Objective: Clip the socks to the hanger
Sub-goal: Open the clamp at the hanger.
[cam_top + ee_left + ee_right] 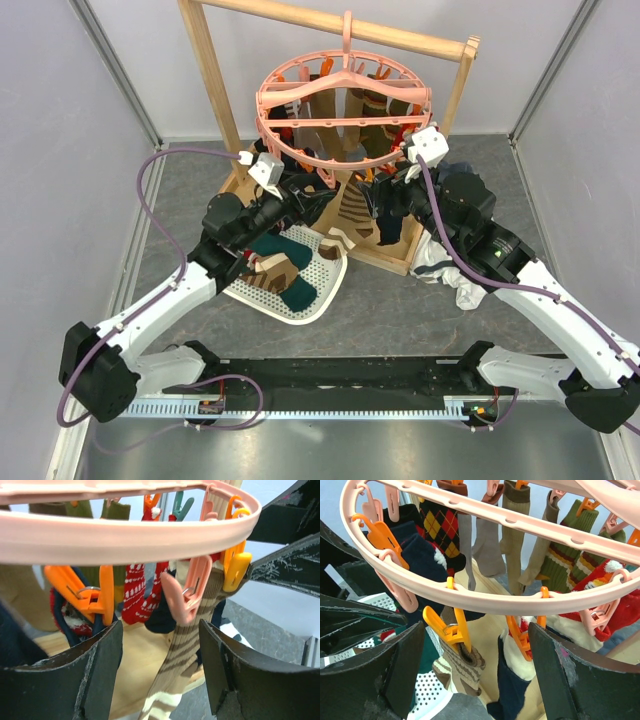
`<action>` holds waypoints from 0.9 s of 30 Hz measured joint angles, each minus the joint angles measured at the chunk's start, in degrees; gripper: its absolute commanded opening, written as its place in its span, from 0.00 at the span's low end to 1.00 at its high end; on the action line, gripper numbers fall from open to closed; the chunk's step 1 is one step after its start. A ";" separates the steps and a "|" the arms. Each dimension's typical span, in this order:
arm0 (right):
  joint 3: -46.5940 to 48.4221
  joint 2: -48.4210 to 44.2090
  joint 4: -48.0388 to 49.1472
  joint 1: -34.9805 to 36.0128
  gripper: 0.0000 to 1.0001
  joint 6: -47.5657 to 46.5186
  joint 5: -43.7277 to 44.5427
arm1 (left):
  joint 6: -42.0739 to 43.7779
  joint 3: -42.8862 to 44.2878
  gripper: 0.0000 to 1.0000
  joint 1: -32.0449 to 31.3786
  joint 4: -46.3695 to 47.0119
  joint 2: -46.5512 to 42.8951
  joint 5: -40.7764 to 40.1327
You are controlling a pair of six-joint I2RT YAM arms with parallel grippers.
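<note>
The pink ring hanger [345, 100] hangs from the wooden bar with several socks clipped round it. In the left wrist view an orange clip [187, 592] on the ring [125, 540] holds a tan brown-striped sock [187, 652]. This sock hangs beyond the gap of my open left gripper [160, 667], and neither finger presses it. My right gripper [477, 675] is open just under the ring [495, 602]. Beyond its gap, an orange clip [447, 627] bites a brown-striped sock [467, 667], beside a navy and white sock [515, 685]. Both grippers [305, 190] [385, 205] meet under the ring's near edge.
A white mesh basket [325, 290] on the table below my left arm holds teal and brown socks [285, 255]. A white and grey garment [450, 275] lies under my right arm. The wooden rack frame [205, 70] and its base [390, 258] stand behind.
</note>
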 measured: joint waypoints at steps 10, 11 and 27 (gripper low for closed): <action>0.00 0.00 -0.83 -0.20 0.90 -0.02 0.20 | -2.25 0.07 0.61 0.07 7.96 4.39 3.10; 0.00 0.00 -1.01 -0.20 0.90 -0.02 0.20 | -2.40 0.17 0.58 0.07 8.35 4.66 3.45; 0.13 -0.44 -1.97 -0.28 0.91 0.90 -1.16 | -4.31 0.83 0.05 0.09 11.19 5.75 5.64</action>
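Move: The empty pink clip on the hanger's near rim is about 3 cm to the right of my left hand, 1 cm ahead and 3 cm above. The orange clip beside it hangs about 3 cm ahead, 2 cm left and 2 cm up from that hand; the yellow clip with the striped sock is level ahead, some 8 cm right, 3 cm up. From my right hand the pink clip lies about 9 cm left, 1 cm ahead and 1 cm up. I ease my left hand about 2 cm to the right and then some 1.5 cm up, straddling the pink clip with parted fingers and turning a few degrees clockwise. Slowing beside the clip, I close my fingers from well open to about a third and pinch its lower part from both sides; the grip firms at the end. ##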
